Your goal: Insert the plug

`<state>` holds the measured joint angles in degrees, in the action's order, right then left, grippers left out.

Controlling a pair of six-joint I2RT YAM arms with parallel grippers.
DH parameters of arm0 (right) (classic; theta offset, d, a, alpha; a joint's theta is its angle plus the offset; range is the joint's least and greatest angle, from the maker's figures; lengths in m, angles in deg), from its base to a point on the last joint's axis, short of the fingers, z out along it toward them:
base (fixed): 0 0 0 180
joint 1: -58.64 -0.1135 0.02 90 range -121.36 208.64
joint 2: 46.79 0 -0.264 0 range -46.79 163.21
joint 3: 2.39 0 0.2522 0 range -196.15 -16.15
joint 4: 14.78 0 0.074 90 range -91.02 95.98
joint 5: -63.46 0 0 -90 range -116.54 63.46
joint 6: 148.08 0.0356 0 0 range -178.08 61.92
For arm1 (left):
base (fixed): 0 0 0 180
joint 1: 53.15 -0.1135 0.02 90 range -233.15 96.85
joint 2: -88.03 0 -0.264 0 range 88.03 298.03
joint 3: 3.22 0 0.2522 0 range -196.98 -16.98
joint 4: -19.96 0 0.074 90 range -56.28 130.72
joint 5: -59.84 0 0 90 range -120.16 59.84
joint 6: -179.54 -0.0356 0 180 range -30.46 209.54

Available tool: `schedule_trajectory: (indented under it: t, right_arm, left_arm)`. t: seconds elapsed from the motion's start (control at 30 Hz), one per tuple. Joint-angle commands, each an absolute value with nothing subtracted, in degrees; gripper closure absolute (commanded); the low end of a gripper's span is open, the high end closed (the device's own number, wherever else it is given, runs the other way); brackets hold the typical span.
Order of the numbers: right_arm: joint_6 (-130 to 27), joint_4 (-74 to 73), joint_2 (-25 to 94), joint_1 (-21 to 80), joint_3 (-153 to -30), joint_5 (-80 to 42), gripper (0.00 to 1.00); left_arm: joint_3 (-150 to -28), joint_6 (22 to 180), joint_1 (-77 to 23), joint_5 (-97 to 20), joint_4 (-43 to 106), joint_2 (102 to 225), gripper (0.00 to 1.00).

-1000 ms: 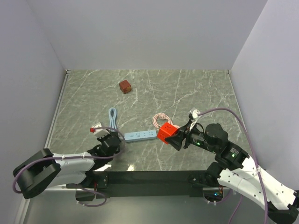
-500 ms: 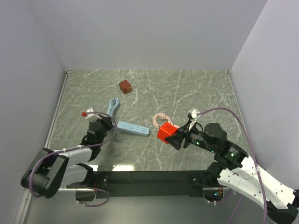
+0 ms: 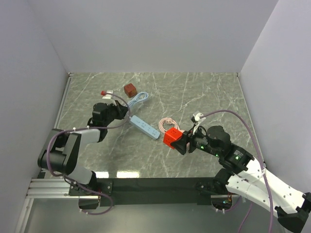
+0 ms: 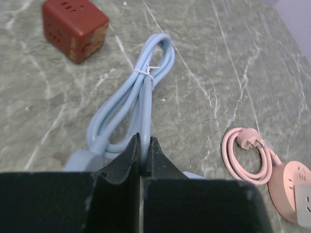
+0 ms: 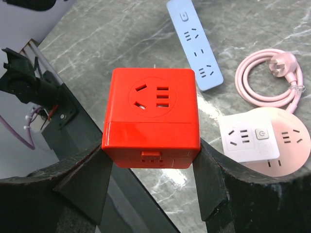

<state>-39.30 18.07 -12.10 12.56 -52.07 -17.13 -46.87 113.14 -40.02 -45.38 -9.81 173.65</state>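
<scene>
The plug [image 3: 172, 137], a bright red cube, hangs well above the table right of centre, and my right gripper [image 3: 181, 141] is shut on it. The right wrist view shows the plug [image 5: 151, 116] clamped at its two sides between the fingers [image 5: 82, 184], socket face up. The light blue power strip [image 3: 145, 127] lies slantwise on the table to its left, and shows as the power strip [image 5: 195, 43] beyond the plug. My left gripper [image 3: 121, 112] is shut on the strip's bundled blue cable [image 4: 141, 92], with the jaws pinching one strand at the left gripper [image 4: 141, 144].
A darker brownish-red cube [image 3: 129, 90] sits at the back, close to the cable loop [image 3: 138, 99]. A coiled pink cord [image 3: 167, 124] and a pink round base [image 5: 286, 145] carrying a white cube [image 5: 248, 141] lie beside the plug. White walls enclose the table.
My left gripper closed on the blue cable and swung toward the back, dragging it. The power strip turned from level to slantwise and shifted back. The right gripper and plug barely moved.
</scene>
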Motion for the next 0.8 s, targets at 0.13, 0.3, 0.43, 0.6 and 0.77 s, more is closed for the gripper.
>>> schedule_trajectory:
  t: [0.13,0.3,0.43,0.6,0.77]
  right_arm:
    - [-38.75,16.03,-12.96,12.85,-53.59,-19.33,1.0]
    - [-38.31,15.59,-12.69,12.67,-53.15,-19.86,1.0]
    - [-38.31,14.45,-12.17,12.76,-52.8,-19.95,1.0]
    - [-38.92,12.52,-11.37,12.67,-51.92,-19.16,1.0]
    - [-39.63,10.59,-10.58,12.76,-51.13,-18.37,1.0]
  left_arm:
    - [-56.09,108.0,-39.52,-52.13,-4.78,182.5,0.99]
    - [-58.55,107.91,-37.42,-44.17,0.14,182.95,0.79]
    - [-58.55,109.4,-35.22,-38.17,2.51,181.28,0.53]
    - [-57.15,117.13,-30.84,-30.34,6.9,177.34,0.01]
    - [-55.65,123.1,-19.86,-19.29,10.68,174.25,0.01]
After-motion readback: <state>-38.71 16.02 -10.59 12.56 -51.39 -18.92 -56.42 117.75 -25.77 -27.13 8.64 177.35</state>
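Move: Shut on the blue cord, the left hand hangs about 9 cm above the table. The power strip's middle lies roughly 8 cm to its right and 5 cm back, the tied cord bundle some 9 cm ahead and 5 cm right, the red-brown block about 14 cm straight ahead. From the right hand, which holds the red cube, the strip lies some 8 cm ahead, 14 cm left and 19 cm down. Still pinching the blue cord, the left hand sinks about 5 cm, edging forward and right, then opens wide and lets the cord go. It then lifts a couple of centimetres and swings some 4 cm right and slightly back, open fingers over the near-left end of the power strip, having tipped down roughly 10 degrees. The right hand keeps its hold on the red cube, nearly still. ##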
